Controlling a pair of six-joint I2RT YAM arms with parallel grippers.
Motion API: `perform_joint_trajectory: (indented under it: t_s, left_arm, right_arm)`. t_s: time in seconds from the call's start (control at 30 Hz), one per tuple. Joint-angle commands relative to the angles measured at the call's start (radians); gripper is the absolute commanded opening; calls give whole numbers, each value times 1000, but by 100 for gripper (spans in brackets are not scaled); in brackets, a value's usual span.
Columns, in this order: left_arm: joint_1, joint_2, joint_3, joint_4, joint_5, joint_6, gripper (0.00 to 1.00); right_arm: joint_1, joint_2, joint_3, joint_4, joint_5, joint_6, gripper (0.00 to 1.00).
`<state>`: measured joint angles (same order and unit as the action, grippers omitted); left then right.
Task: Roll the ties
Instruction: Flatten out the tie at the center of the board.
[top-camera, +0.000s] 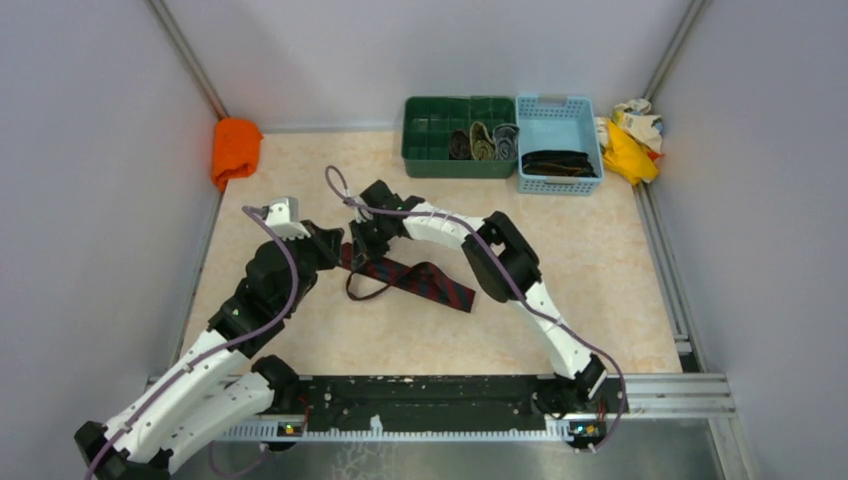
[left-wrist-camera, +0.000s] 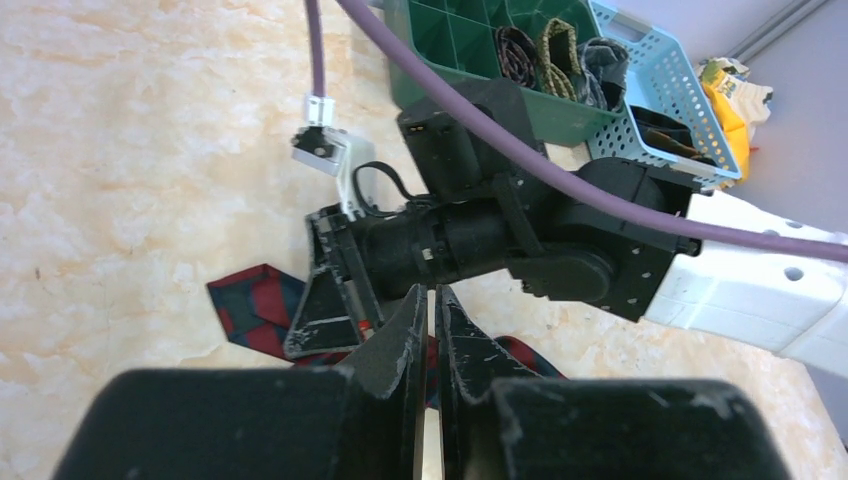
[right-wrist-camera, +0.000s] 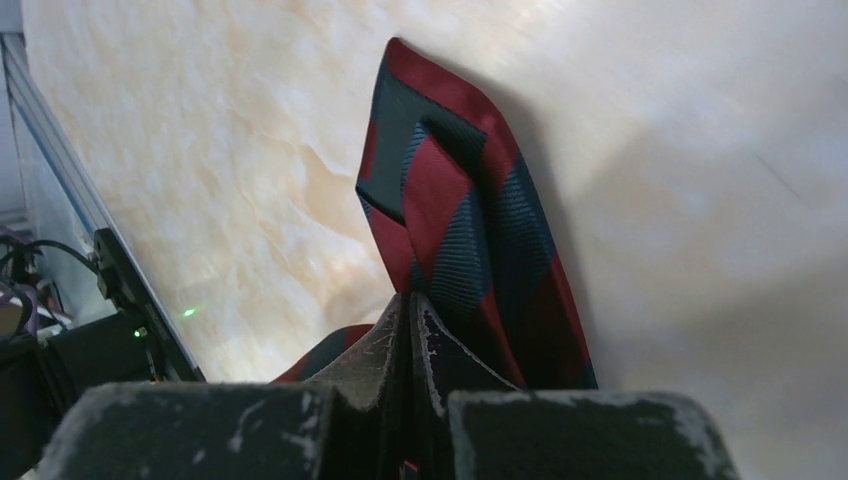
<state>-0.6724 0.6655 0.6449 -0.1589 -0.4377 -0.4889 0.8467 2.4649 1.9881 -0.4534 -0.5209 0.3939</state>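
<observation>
A dark red tie with navy stripes (top-camera: 430, 282) lies loosely folded on the table between the two arms. In the right wrist view its pointed end (right-wrist-camera: 450, 200) rises straight out of my right gripper (right-wrist-camera: 410, 298), which is shut on the fabric. That gripper (top-camera: 362, 243) sits at the tie's left part. My left gripper (top-camera: 338, 252) is well above it, jaws a thin slit apart (left-wrist-camera: 432, 292) with nothing filling the slit. The tie (left-wrist-camera: 255, 305) passes under and beyond its fingertips. Three rolled ties (top-camera: 483, 143) stand in the green tray (top-camera: 430, 150).
A blue basket (top-camera: 558, 110) to the right of the green tray holds dark ties (top-camera: 555, 163). An orange cloth (top-camera: 235, 150) lies at the back left, yellow-and-cream rags (top-camera: 630, 140) at the back right. Purple cables loop over both arms.
</observation>
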Motion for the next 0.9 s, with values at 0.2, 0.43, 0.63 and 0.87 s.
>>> perform_joint_trajectory:
  t_s: [0.2,0.43,0.63,0.87]
  left_arm:
    - [-3,158,-3,148,212,51,12]
    - [-3,493,89,261,446,66,11]
    - [-6,810,271,238,550,30,19]
    - [-18,1120,530,93,614,23,37]
  right_arm:
    - [-252,-234,-468,100,198,40,0]
    - [-406,-428,-760,187,240,77,0]
    - [-488,-587,-982,262,250,92,0]
    - [-493,-655,-1102,328,227,113,0]
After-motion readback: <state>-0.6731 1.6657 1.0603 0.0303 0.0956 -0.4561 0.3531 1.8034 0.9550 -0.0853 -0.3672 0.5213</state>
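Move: My right hand, shut on the striped tie low at the board, is bound for the bare board some 28 cm to its right and 4 cm farther out. The tie's middle lies about 12 cm right of it and 3 cm back, the thin loop 4 cm right and 5 back; the green box is roughly 28 cm ahead and 24 right. From my left hand the tie's middle is about 11 cm right, 1 cm ahead and 24 below. I keep the tie's end pinched in my right hand and sweep it some 28 cm right, level and low over the board, bowing forward about 7 cm then easing back, the wrist turning about 40 degrees clockwise. My left hand follows right, down and forward towards the tie, swinging clockwise, tipping its fingers down and starting to open them. ##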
